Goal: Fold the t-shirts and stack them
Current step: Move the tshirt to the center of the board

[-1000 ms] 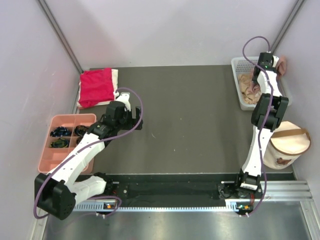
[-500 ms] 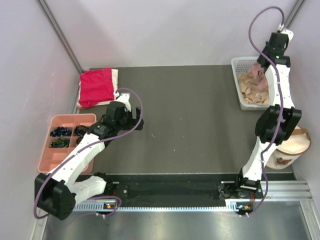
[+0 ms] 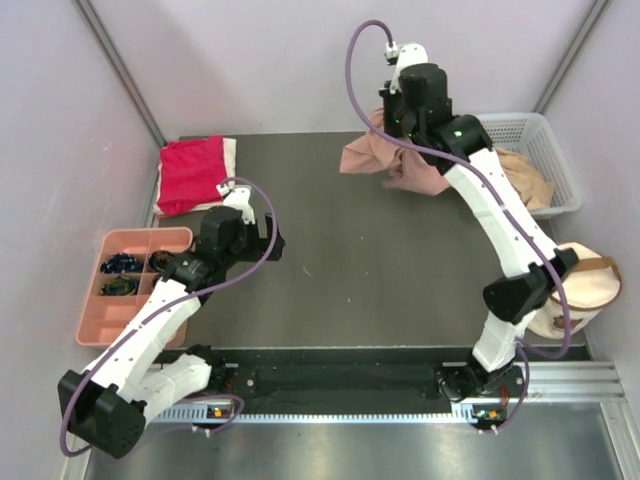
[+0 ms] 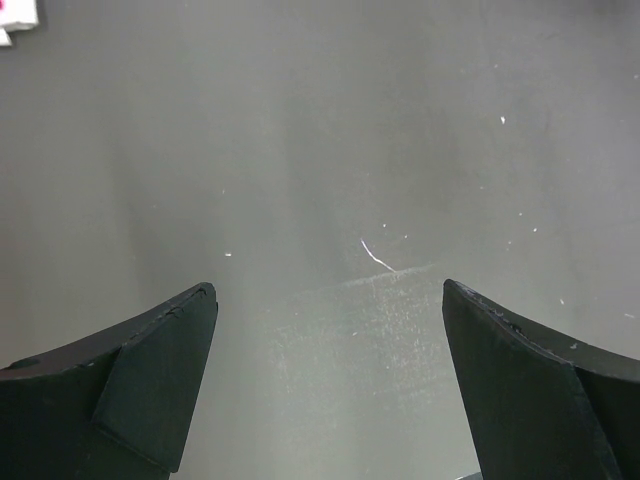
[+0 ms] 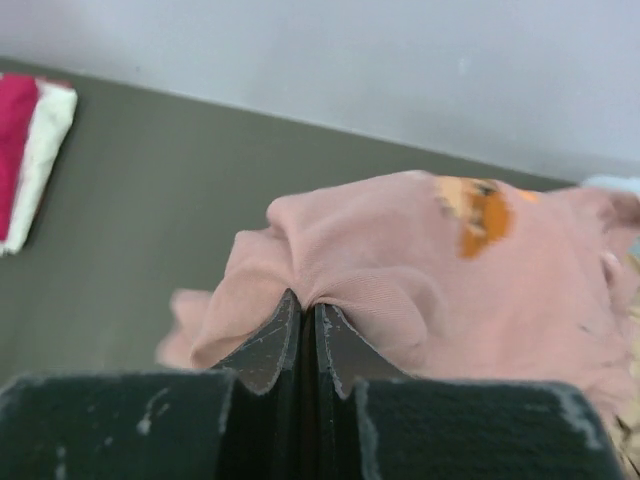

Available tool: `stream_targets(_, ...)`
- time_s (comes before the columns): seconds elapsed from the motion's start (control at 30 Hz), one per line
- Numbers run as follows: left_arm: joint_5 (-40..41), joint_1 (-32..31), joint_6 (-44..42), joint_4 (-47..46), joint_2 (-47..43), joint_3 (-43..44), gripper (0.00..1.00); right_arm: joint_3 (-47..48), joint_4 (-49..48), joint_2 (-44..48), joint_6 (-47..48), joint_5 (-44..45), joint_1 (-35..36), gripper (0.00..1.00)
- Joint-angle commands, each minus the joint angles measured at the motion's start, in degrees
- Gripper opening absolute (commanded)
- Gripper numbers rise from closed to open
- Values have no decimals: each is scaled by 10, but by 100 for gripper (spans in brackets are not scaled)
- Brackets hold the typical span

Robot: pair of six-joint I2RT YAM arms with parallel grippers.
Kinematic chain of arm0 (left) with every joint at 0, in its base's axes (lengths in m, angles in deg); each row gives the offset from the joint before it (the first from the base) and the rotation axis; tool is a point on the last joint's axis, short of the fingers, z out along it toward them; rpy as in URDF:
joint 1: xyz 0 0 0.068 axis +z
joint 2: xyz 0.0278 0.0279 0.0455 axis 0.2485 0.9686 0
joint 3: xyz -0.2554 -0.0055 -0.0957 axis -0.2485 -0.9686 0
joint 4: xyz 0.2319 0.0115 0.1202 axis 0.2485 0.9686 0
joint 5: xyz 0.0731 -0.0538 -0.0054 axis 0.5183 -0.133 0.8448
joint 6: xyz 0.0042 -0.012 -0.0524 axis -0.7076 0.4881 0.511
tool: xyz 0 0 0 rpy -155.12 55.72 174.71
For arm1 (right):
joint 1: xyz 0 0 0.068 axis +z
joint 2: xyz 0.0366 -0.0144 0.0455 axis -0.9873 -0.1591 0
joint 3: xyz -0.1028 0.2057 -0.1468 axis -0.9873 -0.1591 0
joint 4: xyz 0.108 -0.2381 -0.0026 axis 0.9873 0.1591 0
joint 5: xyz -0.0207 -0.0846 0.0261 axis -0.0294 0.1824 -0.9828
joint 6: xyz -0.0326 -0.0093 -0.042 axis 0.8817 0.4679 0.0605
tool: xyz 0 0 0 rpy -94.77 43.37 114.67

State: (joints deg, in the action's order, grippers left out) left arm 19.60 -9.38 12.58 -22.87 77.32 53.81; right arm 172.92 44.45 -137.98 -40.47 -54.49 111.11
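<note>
My right gripper (image 5: 305, 305) is shut on a pinch of the dusty-pink t-shirt (image 5: 420, 270), which hangs bunched below it over the back of the table (image 3: 385, 160). An orange print (image 5: 478, 215) shows on the cloth. A folded red t-shirt (image 3: 192, 173) lies on a white one (image 3: 231, 156) at the back left corner; both also appear at the left edge of the right wrist view. A tan t-shirt (image 3: 530, 180) lies in the white basket (image 3: 545, 135). My left gripper (image 4: 330, 300) is open over bare table, nothing between its fingers.
A pink divided tray (image 3: 135, 280) with small dark items sits at the left edge. A round cream bag with a brown strap (image 3: 585, 285) stands at the right. The table mat (image 3: 370, 260) is dark grey, with walls close behind and to both sides.
My right arm has lifted the pink t-shirt out of the basket and swung it left over the back of the table. The left arm has barely shifted.
</note>
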Motion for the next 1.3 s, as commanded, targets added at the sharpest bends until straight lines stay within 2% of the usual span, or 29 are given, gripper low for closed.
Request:
stream_targets(0.0,-5,-1,6,8,-31,-7,98,-46,20,147,-31,32,14,0)
stream_targets(0.1,-2,-1,9,8,-40,-16,99,-96,29,191,-49,31,29,0)
stream_targets(0.23,-5,-1,15,8,-41,-19,99,-114,66,240,-72,14,52,0)
stream_targets(0.47,-10,-1,24,6,-44,-14,99,68,145,173,-67,18,139,0)
stream_targets(0.73,0,-1,23,18,-58,-16,99,66,125,139,-85,-7,212,0)
stream_targets(0.83,1,-1,24,17,-57,-24,99,-13,100,171,-93,47,210,0)
stream_targets(0.87,1,-1,25,14,-56,-30,99,-82,87,188,-89,70,210,0)
stream_targets(0.93,-3,-1,27,10,-51,-34,99,-143,66,225,-90,129,197,0)
stream_targets(1.07,-21,-1,35,-12,-30,-49,99,-271,68,275,-127,146,122,0)
stream_targets(1.27,-86,-14,56,-87,18,-76,99,-353,64,327,-130,162,29,0)
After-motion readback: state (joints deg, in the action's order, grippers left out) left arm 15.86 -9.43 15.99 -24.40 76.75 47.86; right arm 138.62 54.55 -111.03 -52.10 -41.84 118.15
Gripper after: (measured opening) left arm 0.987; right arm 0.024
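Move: My right fingers already hold the pink t-shirt, which hangs high over the far part of the board. The board's center lies about 14 cm back from this hand and some 37 cm below, hardly to either side. The white basket is roughly 40 cm to the right and 5 cm farther out, the red folded stack about 42 cm left and 2 cm farther out. From my open left hand the center is about 19 cm right, 3 cm ahead, 17 cm below. Keeping my pinch on the t-shirt, I pull my right hand back about 18 cm while raising it 11, veering a little right before swinging left. Then I bring it down some 18 cm and off to the right, easing slightly forward, towards the board's center, the wrist turning back clockwise and tipping down. My left hand stays open and sinks a few centimetres at the end. ##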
